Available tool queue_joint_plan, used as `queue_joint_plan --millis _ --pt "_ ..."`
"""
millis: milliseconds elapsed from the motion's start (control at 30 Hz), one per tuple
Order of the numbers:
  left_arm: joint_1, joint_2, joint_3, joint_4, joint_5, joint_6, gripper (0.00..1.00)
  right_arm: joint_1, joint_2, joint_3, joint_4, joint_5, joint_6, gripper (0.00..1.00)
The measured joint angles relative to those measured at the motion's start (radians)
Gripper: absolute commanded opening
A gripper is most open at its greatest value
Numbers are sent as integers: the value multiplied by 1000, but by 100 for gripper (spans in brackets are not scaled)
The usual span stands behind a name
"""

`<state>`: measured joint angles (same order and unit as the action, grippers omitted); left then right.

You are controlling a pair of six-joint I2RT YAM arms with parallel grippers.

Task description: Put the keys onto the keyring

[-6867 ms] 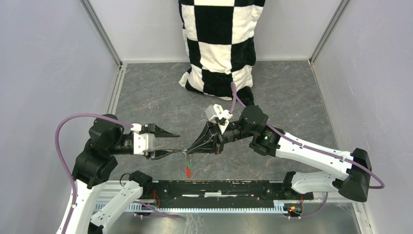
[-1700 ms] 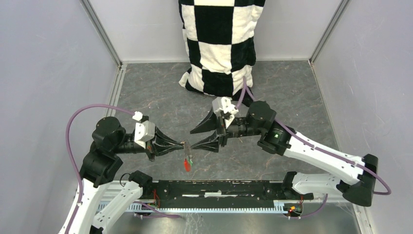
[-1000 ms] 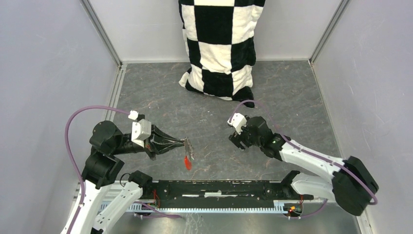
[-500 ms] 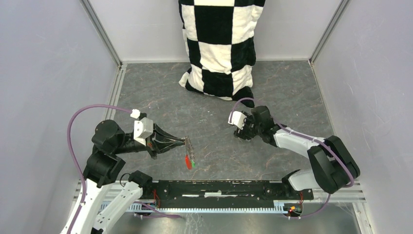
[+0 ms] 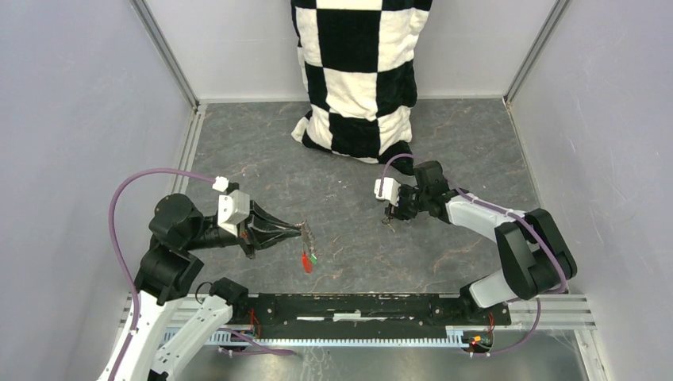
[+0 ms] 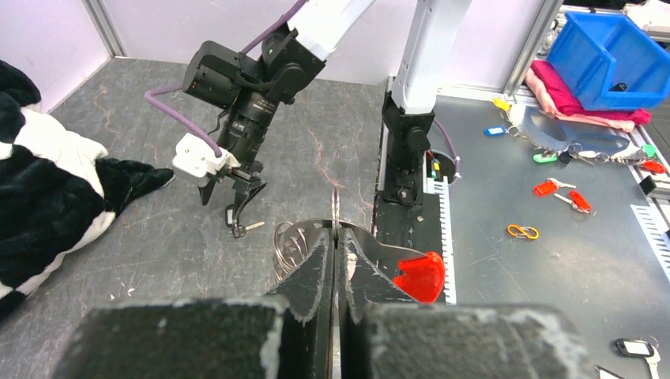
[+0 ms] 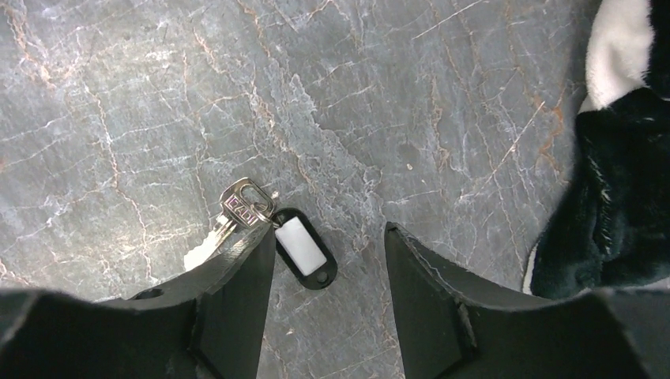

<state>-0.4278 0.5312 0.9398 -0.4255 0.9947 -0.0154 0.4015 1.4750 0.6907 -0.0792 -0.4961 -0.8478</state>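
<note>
My left gripper (image 5: 299, 230) is shut on the thin silvery keyring (image 6: 335, 207), which it holds edge-on above the floor. The red tag (image 5: 305, 264) hangs below the ring, with a green tag (image 5: 314, 257) beside it. In the left wrist view the red tag (image 6: 420, 276) shows to the right of my shut fingers (image 6: 316, 264). The key with the black tag (image 7: 305, 246) lies flat on the grey floor, its silver blade (image 7: 235, 213) partly under my right gripper's left finger. My right gripper (image 7: 328, 237) points down over it, open, with the tag between the fingers and close to the left one.
A black-and-white checkered plush (image 5: 357, 71) stands at the back, and its dark edge (image 7: 608, 213) is just behind my right gripper. Grey walls close in both sides. A black rail (image 5: 357, 305) runs along the near edge. Beyond it stands a bench with a blue bin (image 6: 604, 51).
My right arm swung away from the keyring to the back right and came down over the black-tagged key, its jaws now open. My left gripper kept the keyring and barely moved.
</note>
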Motion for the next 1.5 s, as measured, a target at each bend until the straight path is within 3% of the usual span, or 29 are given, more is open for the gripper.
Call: queue_joint_plan --millis 267,933,1100,1267,1500 --pt "0 4 9 -11 -10 0 2 -7 29 14 -70 -25 -49 59" --pt "0 5 16 -42 -53 0 2 5 127 100 -163 -69 -85 34" --pt "0 5 16 -49 -60 2 2 12 138 113 -178 -72 -86 26" --pt "0 5 16 -53 -71 9 2 16 140 122 -178 -73 -84 2" --pt "0 5 16 -56 -78 10 2 16 144 130 -172 -85 -29 1"
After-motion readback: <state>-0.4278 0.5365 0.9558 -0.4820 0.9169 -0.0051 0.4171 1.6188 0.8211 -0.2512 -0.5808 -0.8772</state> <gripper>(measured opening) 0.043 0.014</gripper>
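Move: Just beneath the right fingers, about 1 cm back, 1 cm to their left and 3 cm down, lies the black key tag; its key lies roughly 4 cm back from that hand and 3 cm left, equally low. The pillow's near corner is some 12 cm ahead of the hand and 3 cm to its right. From the left hand, which still holds the keyring high up, the tag is about 20 cm ahead, 22 cm right and 34 cm below. Sinking about 2 cm and drawing back just over 1 cm, the right hand eases down to the tag, then slides some 2 cm left while its fingers go from half open to fully shut, pinching where tag and key join. Its wrist tilts roughly 10 degrees and it lifts a trace at the close. The left hand keeps its grip on the keyring, drifting about 1 cm forward. ##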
